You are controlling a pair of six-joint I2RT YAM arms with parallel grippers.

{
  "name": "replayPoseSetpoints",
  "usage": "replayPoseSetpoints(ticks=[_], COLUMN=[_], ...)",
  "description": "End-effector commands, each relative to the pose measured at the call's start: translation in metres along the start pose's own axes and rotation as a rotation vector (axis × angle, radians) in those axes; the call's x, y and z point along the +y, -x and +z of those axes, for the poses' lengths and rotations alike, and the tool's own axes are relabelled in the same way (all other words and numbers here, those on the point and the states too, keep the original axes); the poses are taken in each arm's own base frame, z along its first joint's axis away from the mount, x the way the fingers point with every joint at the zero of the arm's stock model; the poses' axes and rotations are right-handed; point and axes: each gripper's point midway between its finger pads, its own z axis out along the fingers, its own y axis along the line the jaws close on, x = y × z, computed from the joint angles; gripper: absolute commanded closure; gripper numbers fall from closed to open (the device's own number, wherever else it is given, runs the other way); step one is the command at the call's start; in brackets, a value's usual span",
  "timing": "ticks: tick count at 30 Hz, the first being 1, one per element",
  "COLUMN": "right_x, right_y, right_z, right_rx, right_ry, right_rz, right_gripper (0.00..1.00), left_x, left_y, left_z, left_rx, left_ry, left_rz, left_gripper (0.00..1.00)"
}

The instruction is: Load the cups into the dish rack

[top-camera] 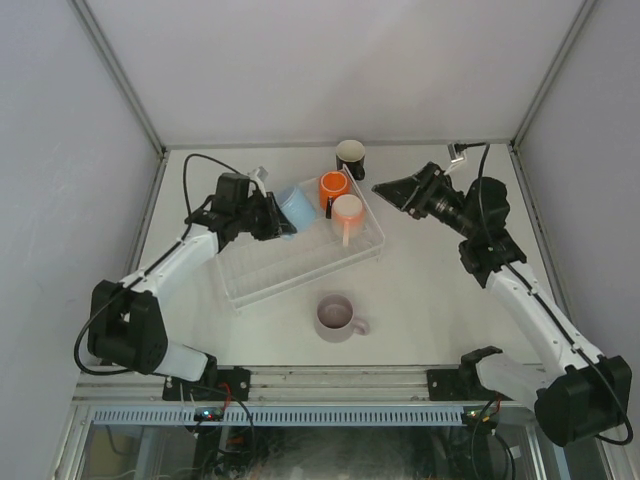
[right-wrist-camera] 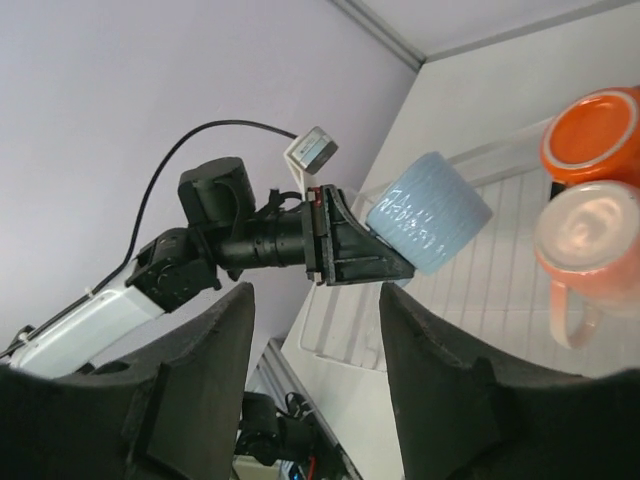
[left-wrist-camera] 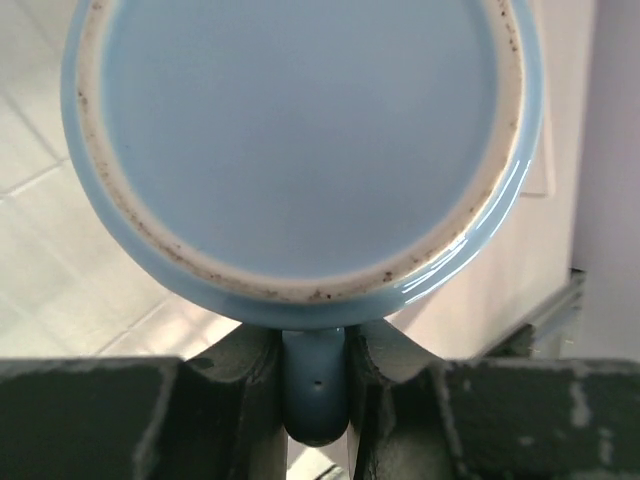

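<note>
My left gripper (top-camera: 277, 217) is shut on the handle (left-wrist-camera: 315, 385) of the light blue cup (top-camera: 297, 207). It holds the cup tilted on its side over the middle of the far side of the clear dish rack (top-camera: 290, 265). The cup's base (left-wrist-camera: 300, 130) fills the left wrist view. An orange cup (top-camera: 333, 186) and a peach-pink cup (top-camera: 347, 210) stand in the rack's far right corner. A black cup (top-camera: 350, 155) stands on the table behind the rack. A lilac cup (top-camera: 336, 317) sits in front of it. My right gripper (top-camera: 388, 190) hovers open and empty right of the rack.
The right wrist view looks across the rack (right-wrist-camera: 480, 290) at the blue cup (right-wrist-camera: 430, 212), the orange cup (right-wrist-camera: 595, 135) and the peach-pink cup (right-wrist-camera: 585, 240). White enclosure walls ring the table. A rail runs along the near edge (top-camera: 320, 380).
</note>
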Motion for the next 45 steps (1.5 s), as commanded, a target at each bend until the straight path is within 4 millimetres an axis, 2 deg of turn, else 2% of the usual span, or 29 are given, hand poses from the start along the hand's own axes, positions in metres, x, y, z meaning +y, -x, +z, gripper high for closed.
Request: replayPoseSetpoints(ticks=[1,8,16,39,41,45], right_x=[-0.008,-0.014,-0.021,-0.031,-0.032,-0.033], right_y=[-0.001,0.000,0.002,0.008,0.008,0.008], right_z=[-0.018,-0.036,-0.047,-0.053,-0.053,-0.053], right_rx=[0.001,-0.010,-0.013,-0.011,-0.011,-0.012], right_ry=[-0.037,-0.080,-0.113,-0.129,-0.131,-0.134], right_rz=[-0.043,-0.064,-0.072,-0.065,-0.066,-0.062], right_gripper=[0.47,0.47,0.47,0.48,0.48,0.48], left_x=[-0.021,-0.007,-0.001,0.046,0.050,0.057], left_y=[0.062,0.066,0.051,0.040,0.038,0.033], left_z=[-0.016,0.006,0.035,0.068,0.068,0.070], left_rx=[-0.182,-0.144,-0.075,-0.028,-0.023,-0.013], left_ry=[0.036,0.183,0.235,0.349,0.361,0.382], left_rz=[0.208,0.337,0.452,0.513,0.506,0.488], left_gripper=[1.00,1.00,1.00,1.00,0.98,0.87])
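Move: The left hand holds the blue cup by its handle; its free spot in the rack lies about 8 cm ahead, 4 cm right and 8 cm below. The orange cup is some 11 cm ahead and 11 cm right, the peach cup 5 cm ahead and 14 cm right, both about 8 cm below. From the empty right hand that spot is roughly 10 cm ahead, 17 cm left and 25 cm below. Left lowers held blue cup about 7 cm, forward towards the orange cup, fingers tipping down; right moves rightward. ##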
